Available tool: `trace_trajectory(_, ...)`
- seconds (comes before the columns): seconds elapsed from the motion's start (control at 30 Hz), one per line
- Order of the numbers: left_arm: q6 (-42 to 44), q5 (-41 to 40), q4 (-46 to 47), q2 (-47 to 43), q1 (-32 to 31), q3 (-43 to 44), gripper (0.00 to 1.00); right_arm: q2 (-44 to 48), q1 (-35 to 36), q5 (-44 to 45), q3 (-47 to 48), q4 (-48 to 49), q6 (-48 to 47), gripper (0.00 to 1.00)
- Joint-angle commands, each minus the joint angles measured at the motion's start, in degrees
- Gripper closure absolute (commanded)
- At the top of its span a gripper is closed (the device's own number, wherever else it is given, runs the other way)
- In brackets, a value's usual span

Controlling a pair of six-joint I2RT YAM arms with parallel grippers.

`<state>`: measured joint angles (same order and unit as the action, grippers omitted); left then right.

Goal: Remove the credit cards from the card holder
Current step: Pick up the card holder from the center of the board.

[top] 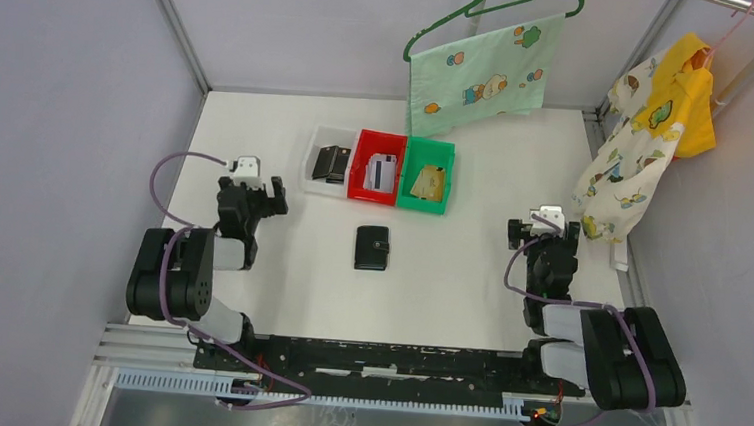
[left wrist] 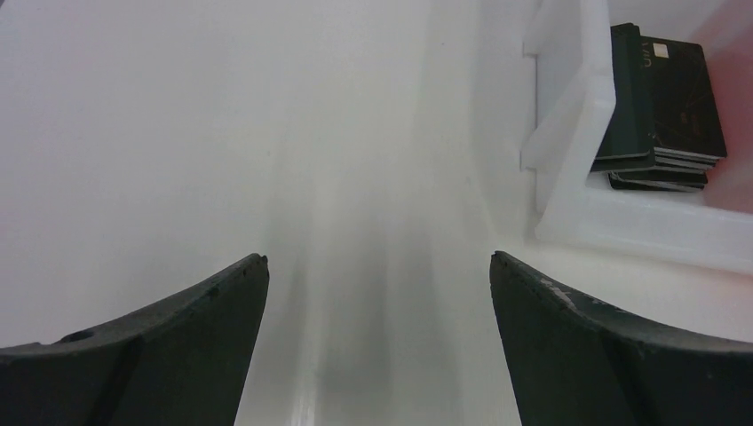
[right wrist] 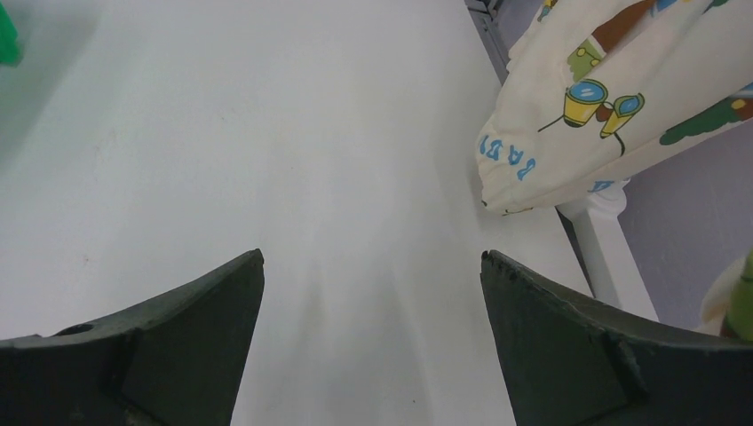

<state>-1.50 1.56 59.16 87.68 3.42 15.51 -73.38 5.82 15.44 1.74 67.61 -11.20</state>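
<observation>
The black card holder lies folded shut on the white table, snap tab on its right edge. No credit cards show at it; any inside are hidden. My left gripper hovers open over bare table, left of and a little beyond the holder, with nothing between its fingers. My right gripper is open too and holds nothing, well to the right of the holder.
Beyond the holder stand three bins in a row: a clear bin with a stack of dark cards, a red bin with pale cards, a green bin with tan cards. Patterned cloths hang behind and at right.
</observation>
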Motion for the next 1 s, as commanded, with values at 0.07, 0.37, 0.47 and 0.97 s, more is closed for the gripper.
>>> trace_trajectory(0.07,3.6,1.99,-40.74,-0.03,2.37,23.76,0.0,8.86,-0.31,1.44,6.09,-20.56,5.59,0.02)
trace_trajectory(0.37,3.91,13.81,-53.02,-8.16,13.95,30.1,0.0,9.8,-0.42,3.6,23.44,-53.88,36.01,0.02)
trace_trajectory(0.47,4.7,16.03,-58.1,-10.39,15.93,32.75,0.0,7.22,-0.47,-6.01,28.29,-56.62,37.44,0.02)
trace_trajectory(0.97,8.28,28.04,-77.61,-16.11,18.65,41.0,0.0,4.61,20.72,-3.06,33.95,-65.29,33.01,0.02)
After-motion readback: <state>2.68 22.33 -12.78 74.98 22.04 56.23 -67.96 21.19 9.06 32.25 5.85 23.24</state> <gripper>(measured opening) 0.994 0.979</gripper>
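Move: The card holder lies about 39 cm to the left of my right hand, some 5 cm nearer to me and roughly 11 cm lower. Beyond it stand two bins: the green bin, about 27 cm left and 15 cm ahead of my right hand, and the red bin, some 39 cm left and 15 cm ahead. From my left hand the card holder is roughly 29 cm to the right, 10 cm back and 8 cm lower. I swing my empty right hand about 14 cm left towards the card holder, after a short rise forward, then drawing slightly back and down, while the wrist rolls its left side up, tips down about 25 degrees and turns a little counter-clockwise. My left hand clears away: forward and up, then left while drawing back, then up to about 12 cm higher. Both grippers stay wide open. ##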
